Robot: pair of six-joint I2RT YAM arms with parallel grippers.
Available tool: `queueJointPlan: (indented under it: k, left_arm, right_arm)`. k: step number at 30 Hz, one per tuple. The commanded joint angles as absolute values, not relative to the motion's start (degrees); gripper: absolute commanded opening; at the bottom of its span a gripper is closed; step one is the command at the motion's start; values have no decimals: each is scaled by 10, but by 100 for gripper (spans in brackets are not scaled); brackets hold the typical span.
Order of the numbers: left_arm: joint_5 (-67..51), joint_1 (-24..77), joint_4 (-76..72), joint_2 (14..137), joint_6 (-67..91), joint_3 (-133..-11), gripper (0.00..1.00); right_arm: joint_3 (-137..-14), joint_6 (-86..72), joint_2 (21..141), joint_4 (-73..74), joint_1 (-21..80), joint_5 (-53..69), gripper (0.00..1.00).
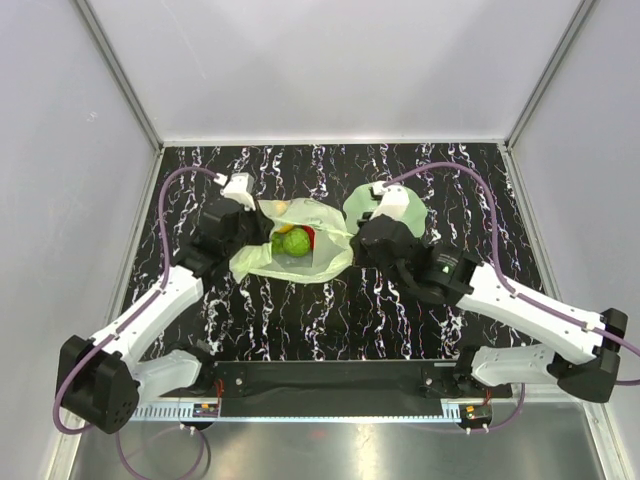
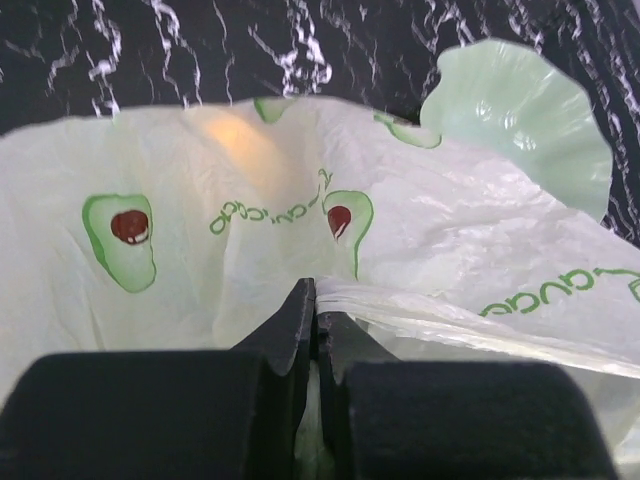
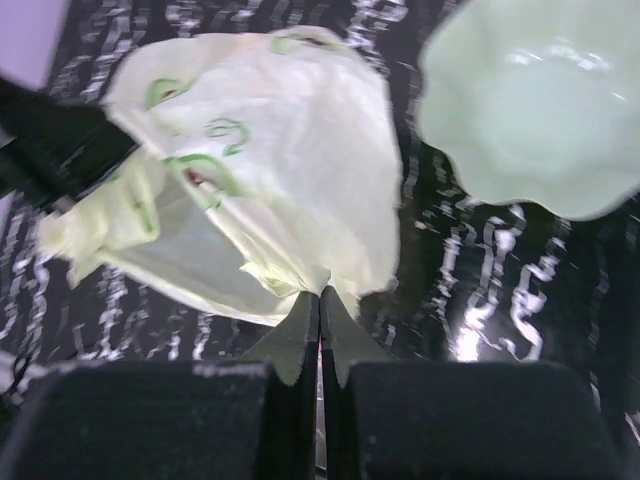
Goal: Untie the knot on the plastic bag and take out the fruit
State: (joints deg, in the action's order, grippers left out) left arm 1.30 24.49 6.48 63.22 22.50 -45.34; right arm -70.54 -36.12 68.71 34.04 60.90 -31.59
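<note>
The pale green plastic bag (image 1: 325,262) lies mid-table, its mouth spread open between my two grippers. Inside show a green round fruit (image 1: 296,243), a red piece (image 1: 309,235) and a bit of yellow fruit (image 1: 277,243). No tied knot shows. My left gripper (image 1: 262,238) is shut on the bag's left edge; in the left wrist view its jaws (image 2: 318,300) pinch a fold of film (image 2: 420,310). An orange glow (image 2: 232,132) shows through the bag (image 2: 200,260). My right gripper (image 1: 350,244) is shut on the bag's right edge (image 3: 321,292); the bag (image 3: 290,150) hangs stretched from it.
The green wavy-edged dish (image 1: 360,204) stands just right of the bag, partly under my right wrist; it also shows in the left wrist view (image 2: 520,120) and the right wrist view (image 3: 540,110). Black marbled tabletop (image 1: 300,320) all round; walls at back and sides.
</note>
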Motion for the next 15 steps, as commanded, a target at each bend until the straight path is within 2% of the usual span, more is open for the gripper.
queueJointPlan:
  k: [1, 8, 15]
  left_arm:
    - [33, 254, 41, 605, 245, -422, 0]
    - [79, 264, 67, 518, 272, -366, 0]
    - [114, 267, 174, 353, 305, -358, 0]
  right_arm:
    - [-693, -432, 689, 473, 594, -414, 0]
    - [-676, -491, 746, 526, 536, -439, 0]
    - [-710, -396, 836, 406, 479, -388, 0]
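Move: Both hands already pinch the bag's rim. The green fruit inside lies about 7 cm right of the left hand, 3 cm ahead and 10 cm below. From the right hand it is some 14 cm left, 12 cm ahead and 18 cm below. The red fruit sits 3 cm right of the green one and 2 cm farther out; the empty bowl is roughly 18 cm ahead of the right hand, 9 cm to its right and 19 cm below. Still pinching the bag, left hand draws back about 7 cm; right hand sinks some 10, going right, then forward. ##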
